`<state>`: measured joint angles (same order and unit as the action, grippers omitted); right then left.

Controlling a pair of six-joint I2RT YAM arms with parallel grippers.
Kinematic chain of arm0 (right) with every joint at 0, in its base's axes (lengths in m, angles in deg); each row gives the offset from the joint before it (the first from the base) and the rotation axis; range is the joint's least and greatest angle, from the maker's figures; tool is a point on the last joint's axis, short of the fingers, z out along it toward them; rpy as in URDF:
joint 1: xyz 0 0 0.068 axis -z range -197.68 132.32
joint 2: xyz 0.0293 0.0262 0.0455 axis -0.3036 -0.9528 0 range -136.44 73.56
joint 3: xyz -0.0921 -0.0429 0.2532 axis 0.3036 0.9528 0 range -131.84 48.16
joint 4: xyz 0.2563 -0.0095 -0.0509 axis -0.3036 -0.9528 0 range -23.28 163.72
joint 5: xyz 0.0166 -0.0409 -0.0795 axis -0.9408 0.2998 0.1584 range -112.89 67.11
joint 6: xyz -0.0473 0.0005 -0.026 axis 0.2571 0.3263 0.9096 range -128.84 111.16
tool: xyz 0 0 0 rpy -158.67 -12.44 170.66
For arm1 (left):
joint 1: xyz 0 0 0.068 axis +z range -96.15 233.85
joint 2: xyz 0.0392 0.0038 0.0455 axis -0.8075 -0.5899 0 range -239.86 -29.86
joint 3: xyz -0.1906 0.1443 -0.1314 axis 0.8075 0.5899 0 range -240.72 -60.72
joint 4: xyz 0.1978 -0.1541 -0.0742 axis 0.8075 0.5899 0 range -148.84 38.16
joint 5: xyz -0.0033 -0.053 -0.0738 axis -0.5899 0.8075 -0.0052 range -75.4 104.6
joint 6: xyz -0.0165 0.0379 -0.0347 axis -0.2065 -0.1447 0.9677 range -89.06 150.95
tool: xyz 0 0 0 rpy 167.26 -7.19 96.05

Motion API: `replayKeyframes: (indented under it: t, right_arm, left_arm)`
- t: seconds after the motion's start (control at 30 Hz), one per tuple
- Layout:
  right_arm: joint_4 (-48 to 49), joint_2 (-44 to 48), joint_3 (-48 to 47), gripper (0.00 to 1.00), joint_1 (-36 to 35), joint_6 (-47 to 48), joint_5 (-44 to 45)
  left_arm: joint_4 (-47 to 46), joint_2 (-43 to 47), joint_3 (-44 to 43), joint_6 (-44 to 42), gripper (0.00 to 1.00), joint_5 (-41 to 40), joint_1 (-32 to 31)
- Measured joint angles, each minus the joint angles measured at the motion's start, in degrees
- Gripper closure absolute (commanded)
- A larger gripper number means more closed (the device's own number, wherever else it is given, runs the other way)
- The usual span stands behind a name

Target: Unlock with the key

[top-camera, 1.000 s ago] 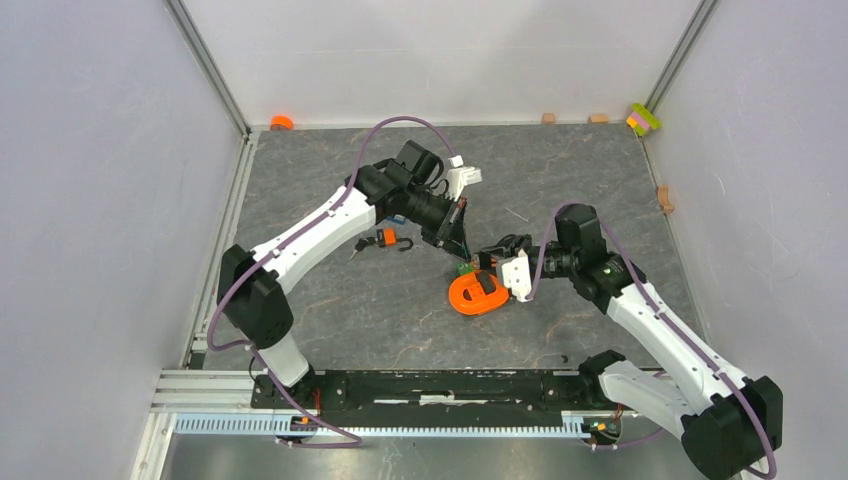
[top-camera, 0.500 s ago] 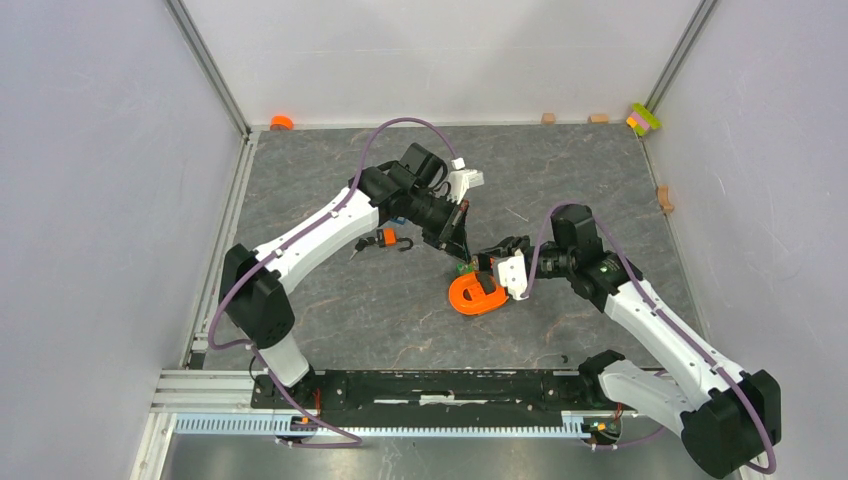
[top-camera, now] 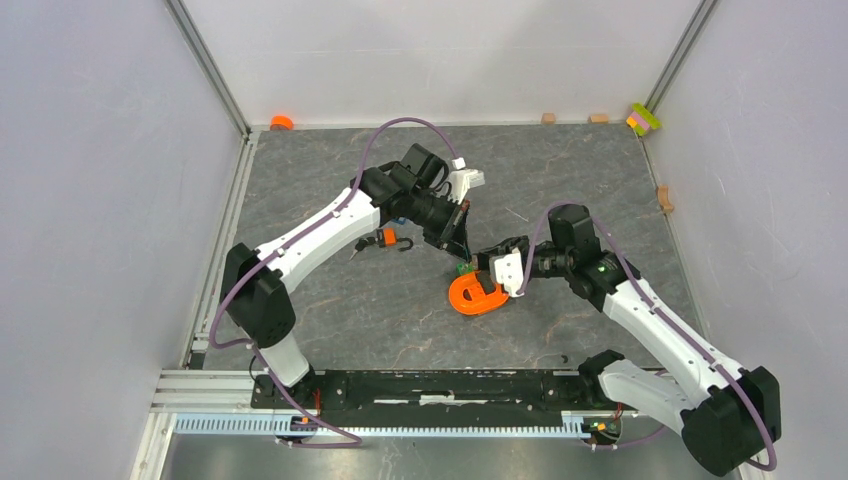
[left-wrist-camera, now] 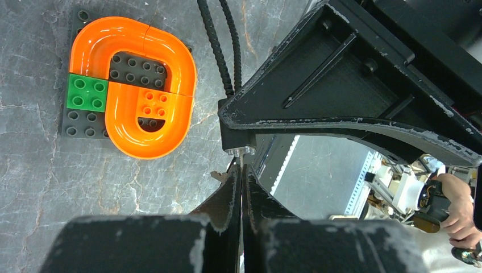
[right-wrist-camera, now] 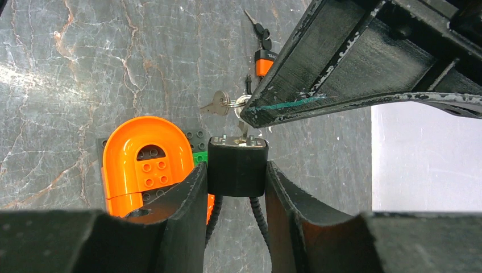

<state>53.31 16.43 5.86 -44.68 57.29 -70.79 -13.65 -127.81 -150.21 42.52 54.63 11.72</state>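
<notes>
A small black lock (right-wrist-camera: pixel 237 168) on a thin black cable (left-wrist-camera: pixel 221 45) is gripped between the fingers of my right gripper (right-wrist-camera: pixel 237 170), which is shut on its body. The lock's silvery face points at my left gripper (left-wrist-camera: pixel 241 170). That gripper is shut on the key (left-wrist-camera: pixel 243 158). Only the key's thin silvery blade shows, bridging the fingertips and the lock's face (left-wrist-camera: pixel 241 151); its head is hidden between the fingers. In the top view the two grippers (top-camera: pixel 458 245) (top-camera: pixel 484 262) meet tip to tip above the orange ring-shaped piece (top-camera: pixel 478 295).
A spare silvery key (right-wrist-camera: pixel 215 106) hangs on a ring beside the left fingers. A small orange padlock (top-camera: pixel 388 238) lies on the table to the left. An orange cap (top-camera: pixel 282 122) and small blocks (top-camera: pixel 645 118) sit along the back edge.
My right arm has held the lock almost still. The left gripper has barely moved. Both grips are unchanged.
</notes>
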Motion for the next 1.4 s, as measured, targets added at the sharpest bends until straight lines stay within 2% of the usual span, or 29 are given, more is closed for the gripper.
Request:
replayKeyframes:
  t: [0.47,0.77,1.07,1.17,1.4]
  right_arm:
    - [2.1,-0.8,0.0,1.00,-0.4,-6.5,1.1]
    - [2.4,-1.1,0.2,1.00,-0.4,-6.9,1.3]
    - [3.4,-1.0,0.5,1.00,-0.9,-6.5,1.5]
    - [4.1,-1.0,0.5,1.00,-1.3,-6.3,1.3]
    - [4.3,-1.0,0.5,1.00,-1.4,-6.2,1.3]
  left_arm:
    - [-3.9,0.0,2.3,1.4,0.98,-1.0,0.0]
    - [-4.6,0.0,2.7,1.6,0.98,-1.1,0.0]
    - [-5.1,1.6,3.7,1.5,0.61,-2.7,0.0]
    - [-5.8,2.8,3.8,1.5,0.58,-3.5,0.0]
    - [-6.8,5.4,4.6,1.5,0.58,-4.0,0.2]
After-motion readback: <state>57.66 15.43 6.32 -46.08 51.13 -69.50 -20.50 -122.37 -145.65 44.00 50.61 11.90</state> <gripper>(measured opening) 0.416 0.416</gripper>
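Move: The black lock that the left hand's key goes into lies about 3 cm to the right of that hand, level in reach and roughly 2 cm lower. The orange toy loop is some 4 cm back, 2 cm right and 16 cm below the left hand; the orange padlock is about 7 cm ahead, 17 cm left and 16 cm below. From the right hand, still gripping the lock, the key is about 1 cm ahead, 3 cm left and 2 cm up. The key, still pinched at its head, is pressed about 1 cm down and slightly forward and right, farther into the black lock, by the left hand while the right hand keeps its grip and tilts the lock some 5 degrees. After a short hold the left fingers open, let go of the key and back off upward about 2.5 cm; the right hand eases slightly left. ##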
